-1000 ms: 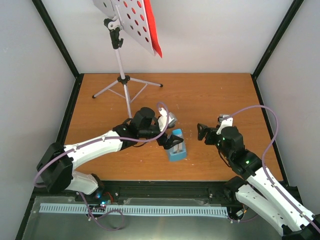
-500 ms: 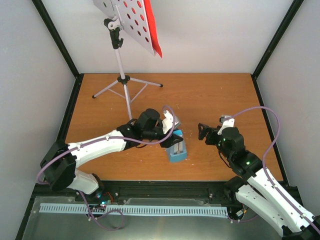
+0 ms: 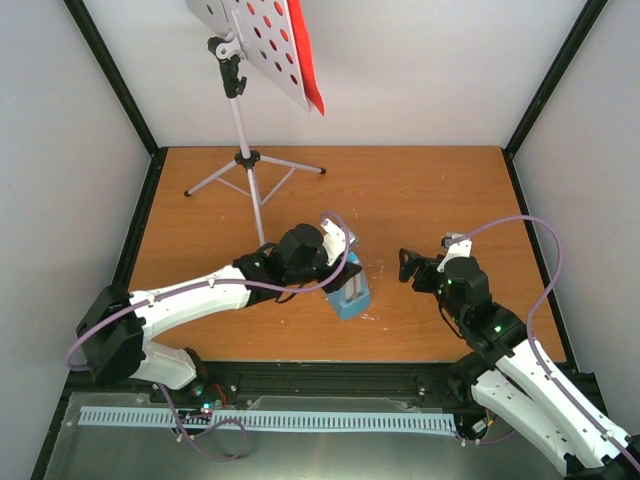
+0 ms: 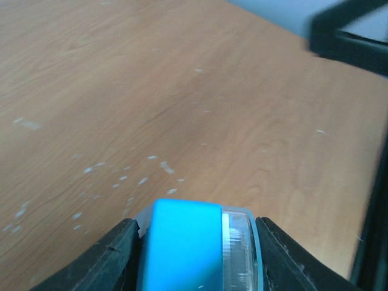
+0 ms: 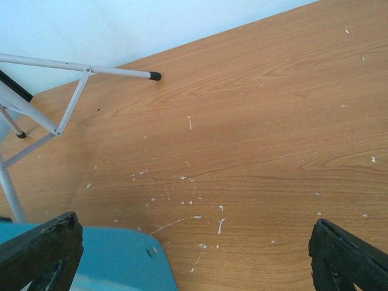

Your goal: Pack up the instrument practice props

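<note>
My left gripper (image 3: 346,281) is shut on the small blue metronome (image 3: 351,293) near the middle of the table. In the left wrist view the metronome (image 4: 185,248) fills the gap, with both black fingers (image 4: 112,260) pressed against its sides. My right gripper (image 3: 412,267) hovers open just to the right of it, holding nothing. From the right wrist, a corner of the metronome (image 5: 115,260) shows at lower left of my open right gripper (image 5: 194,254). The white hole-punched music stand (image 3: 262,45) stands at the back left on silver tripod legs (image 3: 250,175). A red sheet (image 3: 308,60) rests on it.
Black frame posts (image 3: 120,85) and white walls close in the wooden table (image 3: 430,190) on three sides. A black rail (image 3: 330,375) runs along the near edge between the arm bases. The stand's tripod legs (image 5: 73,97) spread across the back left.
My left gripper has gone from open to shut on the metronome, which now sits tilted and slightly shifted to the left. The right arm has hardly moved.
</note>
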{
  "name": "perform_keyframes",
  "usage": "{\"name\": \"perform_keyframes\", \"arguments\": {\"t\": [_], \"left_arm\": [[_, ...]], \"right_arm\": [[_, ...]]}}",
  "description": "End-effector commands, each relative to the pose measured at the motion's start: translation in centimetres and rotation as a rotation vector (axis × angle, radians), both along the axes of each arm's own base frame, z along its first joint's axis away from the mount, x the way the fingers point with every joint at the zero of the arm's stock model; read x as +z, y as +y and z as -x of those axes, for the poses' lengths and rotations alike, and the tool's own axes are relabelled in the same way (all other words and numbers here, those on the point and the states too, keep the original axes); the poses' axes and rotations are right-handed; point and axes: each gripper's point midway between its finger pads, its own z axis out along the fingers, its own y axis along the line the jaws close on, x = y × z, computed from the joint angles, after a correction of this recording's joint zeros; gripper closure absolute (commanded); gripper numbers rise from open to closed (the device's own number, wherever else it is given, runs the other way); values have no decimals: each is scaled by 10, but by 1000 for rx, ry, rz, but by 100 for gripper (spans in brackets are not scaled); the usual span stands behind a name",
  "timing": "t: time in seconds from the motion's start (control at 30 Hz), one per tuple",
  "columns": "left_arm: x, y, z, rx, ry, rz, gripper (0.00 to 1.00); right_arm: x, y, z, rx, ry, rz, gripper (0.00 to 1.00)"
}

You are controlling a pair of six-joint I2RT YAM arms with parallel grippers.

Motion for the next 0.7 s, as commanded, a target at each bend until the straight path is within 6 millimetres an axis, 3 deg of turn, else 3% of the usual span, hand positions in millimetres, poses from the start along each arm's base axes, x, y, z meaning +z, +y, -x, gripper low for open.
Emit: {"name": "perform_keyframes", "arguments": {"t": [0.0, 0.13, 0.23, 0.3, 0.67], "left_arm": [[-11, 51, -34, 401, 53, -90, 53], [-19, 48, -33, 470, 172, -48, 45], [-23, 42, -28, 459, 230, -13, 20], [-19, 39, -22, 432, 245, 13, 12], [-14, 15, 33, 181, 464, 177, 5]], "right_arm": [[-8, -8, 1, -38, 17, -2, 0], [-17, -6, 1, -44, 48, -16, 0], [-20, -3, 1, -34, 62, -25, 0], [-22, -2, 1, -28, 69, -28, 0], [-31, -4, 3, -47, 90, -39, 0]]}}
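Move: Between the left fingers is the upper end of the blue metronome, still gripped; its middle lies some 2 cm back of that hand and about 7 cm below, with no sideways offset. The music stand's nearest foot is about 18 cm to the left and 1 cm ahead, its far right foot roughly 28 cm ahead and 7 cm left, both about 15 cm down. From the right hand, the metronome is some 11 cm left, 3 cm back and 8 cm lower. Carrying its grip along at first, the left hand swings about 5 cm forward and left, turning some 20 degrees counter-clockwise, then spreads its fingers almost fully to let go of the metronome. It sinks 2 to 3 cm and draws back over 3 cm, rolling and staying close around the metronome. The wide-open right hand meanwhile lowers about 3 cm. ##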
